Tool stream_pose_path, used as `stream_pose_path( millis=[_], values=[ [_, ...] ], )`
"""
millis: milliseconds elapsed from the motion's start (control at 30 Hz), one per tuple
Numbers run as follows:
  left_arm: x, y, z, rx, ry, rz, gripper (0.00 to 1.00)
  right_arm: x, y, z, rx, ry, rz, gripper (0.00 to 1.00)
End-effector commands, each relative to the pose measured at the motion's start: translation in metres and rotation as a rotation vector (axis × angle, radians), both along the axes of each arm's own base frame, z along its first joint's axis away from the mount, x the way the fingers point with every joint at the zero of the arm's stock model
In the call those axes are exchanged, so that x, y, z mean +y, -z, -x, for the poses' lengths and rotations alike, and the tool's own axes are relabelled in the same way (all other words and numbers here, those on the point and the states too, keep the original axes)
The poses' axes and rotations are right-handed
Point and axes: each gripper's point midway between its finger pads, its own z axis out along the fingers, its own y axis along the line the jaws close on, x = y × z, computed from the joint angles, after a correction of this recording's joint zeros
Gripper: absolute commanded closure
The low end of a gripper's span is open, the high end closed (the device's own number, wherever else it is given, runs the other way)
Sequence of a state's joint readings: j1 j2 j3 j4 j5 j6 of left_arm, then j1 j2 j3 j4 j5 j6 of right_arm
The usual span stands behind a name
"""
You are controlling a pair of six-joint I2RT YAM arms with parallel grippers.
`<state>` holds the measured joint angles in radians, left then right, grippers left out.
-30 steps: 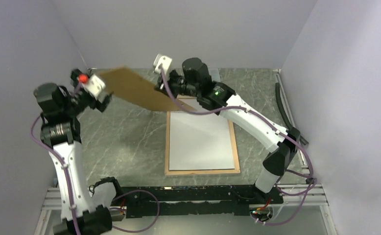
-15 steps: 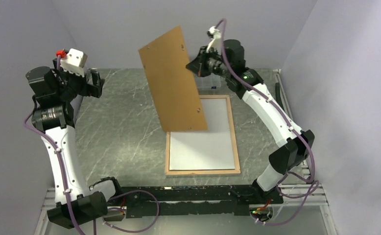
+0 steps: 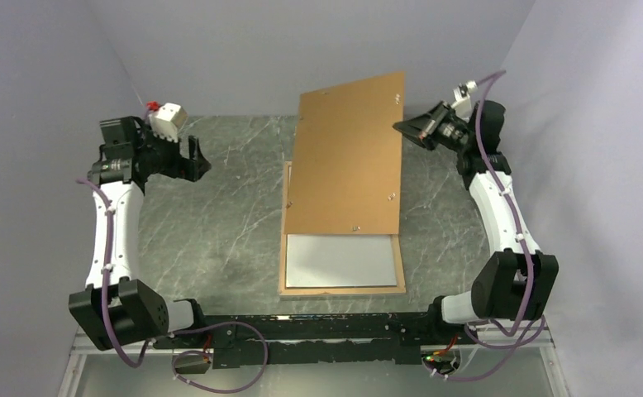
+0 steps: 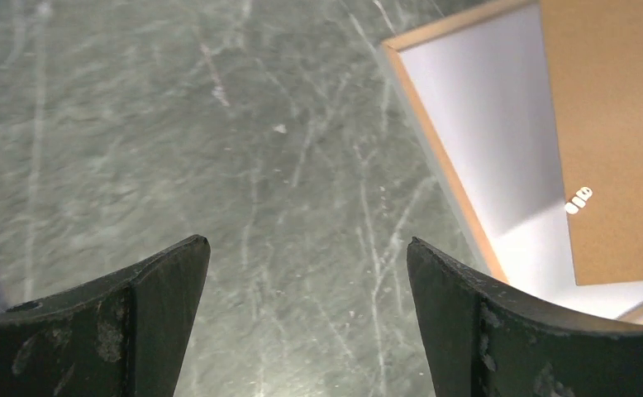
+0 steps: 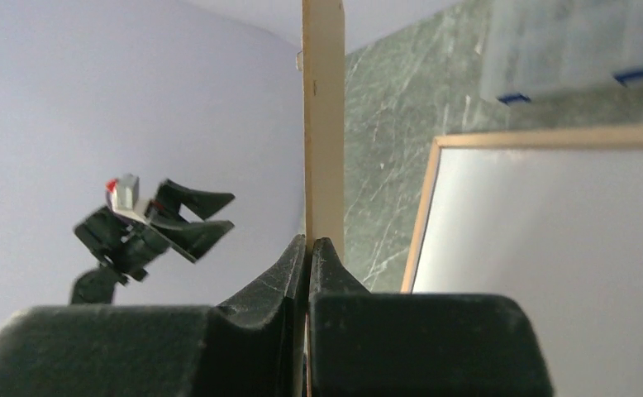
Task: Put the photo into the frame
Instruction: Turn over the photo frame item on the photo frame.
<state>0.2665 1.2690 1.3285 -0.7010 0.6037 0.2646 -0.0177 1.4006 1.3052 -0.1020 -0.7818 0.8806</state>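
The frame (image 3: 340,290) lies flat on the table, light-wood back up. A white sheet (image 3: 339,260) fills it, apparently the photo face down; its picture side is hidden. My right gripper (image 3: 401,126) is shut on the right edge of a brown backing board (image 3: 347,157), which hangs tilted in the air and covers the frame's far half. In the right wrist view the board's edge (image 5: 324,124) stands between the closed fingers of the right gripper (image 5: 310,241). My left gripper (image 3: 198,159) hovers open and empty to the left of the frame. The left wrist view shows the frame's border (image 4: 442,153) and the board (image 4: 616,124).
A small clear plastic box (image 5: 574,50) sits on the table beyond the frame's far end, hidden by the board in the top view. A dark strip (image 3: 469,153) lies along the right wall. Walls close in at the back, left and right.
The right arm has swung the backing board from the left side up and over to the right, above the frame. The left arm has pulled away from the board and lowered, still open.
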Motion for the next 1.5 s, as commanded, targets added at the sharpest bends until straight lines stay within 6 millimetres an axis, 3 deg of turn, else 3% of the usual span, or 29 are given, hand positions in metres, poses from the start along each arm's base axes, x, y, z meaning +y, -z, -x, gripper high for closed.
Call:
stream_pose_path(
  millis=[0, 300, 500, 1100, 1467],
  values=[
    [-0.031, 0.013, 0.001, 0.031, 0.082, 0.000, 0.05, -0.013, -0.018, 0.032, -0.029, -0.102, -0.144, 1.00],
    [-0.070, 0.066, 0.003, 0.140, 0.172, -0.035, 0.05, -0.024, 0.035, 0.047, 0.056, -0.125, -0.076, 1.00],
    [-0.086, 0.088, 0.009, 0.183, 0.215, -0.061, 0.08, -0.023, 0.065, 0.045, 0.114, -0.153, -0.094, 1.00],
    [-0.087, 0.100, 0.007, 0.219, 0.205, -0.086, 0.06, -0.016, 0.124, 0.030, 0.250, -0.161, -0.067, 1.00],
    [-0.084, 0.106, 0.014, 0.219, 0.218, -0.114, 0.06, -0.007, 0.147, 0.017, 0.290, -0.157, -0.070, 1.00]
  ],
)
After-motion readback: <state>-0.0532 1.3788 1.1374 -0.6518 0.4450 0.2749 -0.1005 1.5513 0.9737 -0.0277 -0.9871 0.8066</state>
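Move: The right gripper already holds the brown board by its right edge. The board's middle is about 13 cm to that hand's left, 5 cm back and 7 cm lower. The frame's middle is roughly 34 cm below the hand, 9 cm left and 9 cm back; the clear box is 21 cm ahead, 9 cm left and 33 cm down. From the open left hand, the board's middle lies some 29 cm right and level with it, the frame's 33 cm right, 4 cm back, 26 cm down. Lower the board onto the frame with the right gripper shut on its right edge: sink about 16 cm, slipping a few centimetres right and back early on, and tip the fingers down some 20 degrees so that the board flattens. Meanwhile bring the empty left gripper down and to the right towards the frame, tilting its fingers downward and keeping them open; it settles about halfway through. ##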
